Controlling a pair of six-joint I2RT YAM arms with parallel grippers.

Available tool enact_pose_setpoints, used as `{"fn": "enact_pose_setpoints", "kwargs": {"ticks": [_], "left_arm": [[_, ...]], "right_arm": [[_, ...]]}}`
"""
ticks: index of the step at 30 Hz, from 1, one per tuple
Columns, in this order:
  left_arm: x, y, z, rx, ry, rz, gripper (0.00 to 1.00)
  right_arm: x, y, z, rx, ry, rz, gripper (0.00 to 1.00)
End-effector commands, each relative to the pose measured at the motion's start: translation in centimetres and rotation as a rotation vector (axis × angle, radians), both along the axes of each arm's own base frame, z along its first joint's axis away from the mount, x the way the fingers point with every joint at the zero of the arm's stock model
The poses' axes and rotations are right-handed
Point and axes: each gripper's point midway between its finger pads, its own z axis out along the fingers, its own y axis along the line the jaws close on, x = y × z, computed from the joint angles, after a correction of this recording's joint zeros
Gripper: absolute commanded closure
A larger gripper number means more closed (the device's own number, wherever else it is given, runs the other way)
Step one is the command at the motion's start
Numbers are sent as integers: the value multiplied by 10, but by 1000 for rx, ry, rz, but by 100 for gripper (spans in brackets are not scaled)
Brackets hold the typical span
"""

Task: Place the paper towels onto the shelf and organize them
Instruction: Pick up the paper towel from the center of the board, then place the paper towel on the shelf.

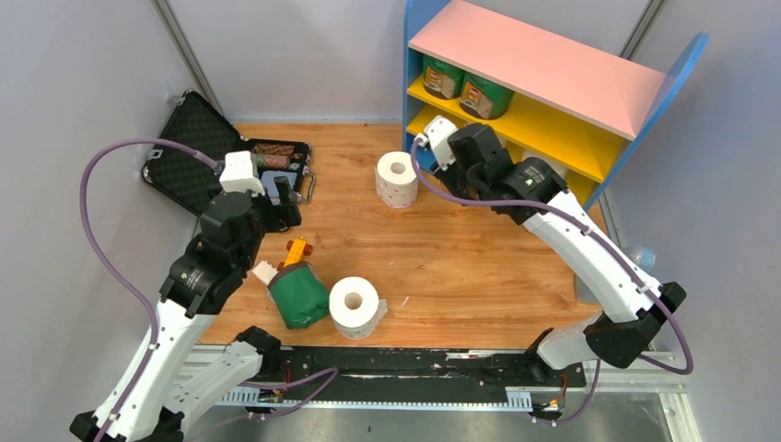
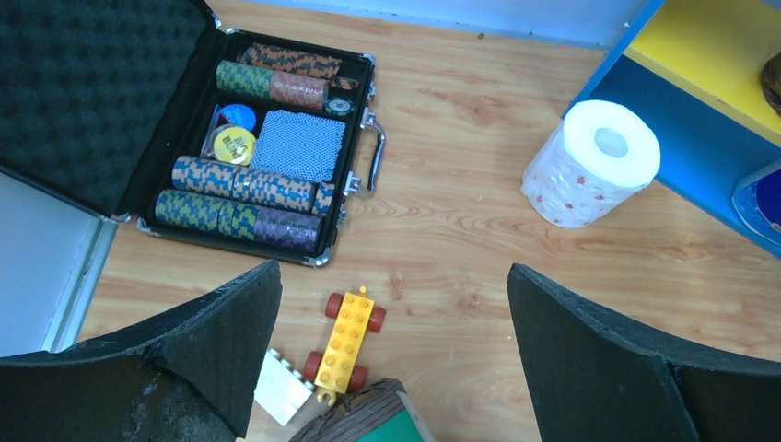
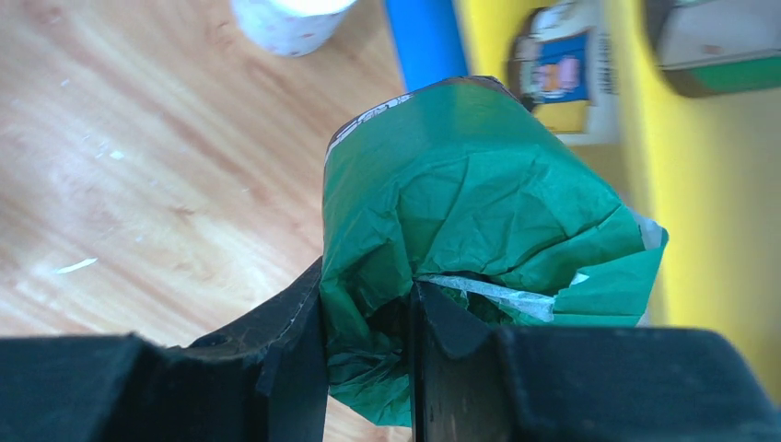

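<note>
My right gripper is shut on a green-wrapped paper towel roll, one finger inside its crumpled end and the other outside. It hangs beside the shelf, near the blue side panel and a yellow board. Two green-wrapped rolls stand on the upper yellow board. A bare dotted roll stands on the table in front of the shelf. Another white roll and a green-wrapped roll lie near the front edge. My left gripper is open above the floor, holding nothing.
An open black case with chips lies at the back left. A yellow toy car and a white brick sit just below my left fingers, beside the green roll. Grey walls close in both sides.
</note>
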Motion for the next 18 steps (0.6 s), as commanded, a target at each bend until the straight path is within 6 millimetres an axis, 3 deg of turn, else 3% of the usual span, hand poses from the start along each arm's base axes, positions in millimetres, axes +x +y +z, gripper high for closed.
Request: {"fn": "enact_pose_setpoints", "kwargs": {"ticks": [1, 5, 12, 18], "left_arm": [[6, 3, 7, 12, -47, 12, 0], [7, 7, -11, 41, -17, 33, 0], [6, 7, -16, 41, -19, 30, 0], [5, 8, -19, 44, -16, 33, 0]], "right_arm": [[17, -39, 55, -48, -157, -85, 78], [26, -56, 79, -53, -199, -104, 76], [56, -89, 102, -28, -231, -151, 75], [81, -98, 100, -40, -222, -164, 75]]}}
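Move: My right hand already holds the green paper towel. I'm taking it to the free place on the upper yellow shelf, about 14 cm ahead, 11 cm right and 4 cm up. Two green rolls already stand on that shelf, some 19 cm ahead and 2 cm right, and 24 cm ahead, 5 cm left. The white roll on the table is 10 cm ahead, 12 cm left, far below. From my left hand the free place is some 16 cm ahead, 46 cm right, a little above. I keep my right fingers pinched on the green wrapper and swing the roll right, about 10 cm, while lifting it about 8 cm and carrying it nearly 7 cm forward, towards the free place; the rise levels off at the end. My wrist tips its fingers up and turns clockwise, some 10 degrees each. My left hand sinks about 3 cm, fingers open and empty. ##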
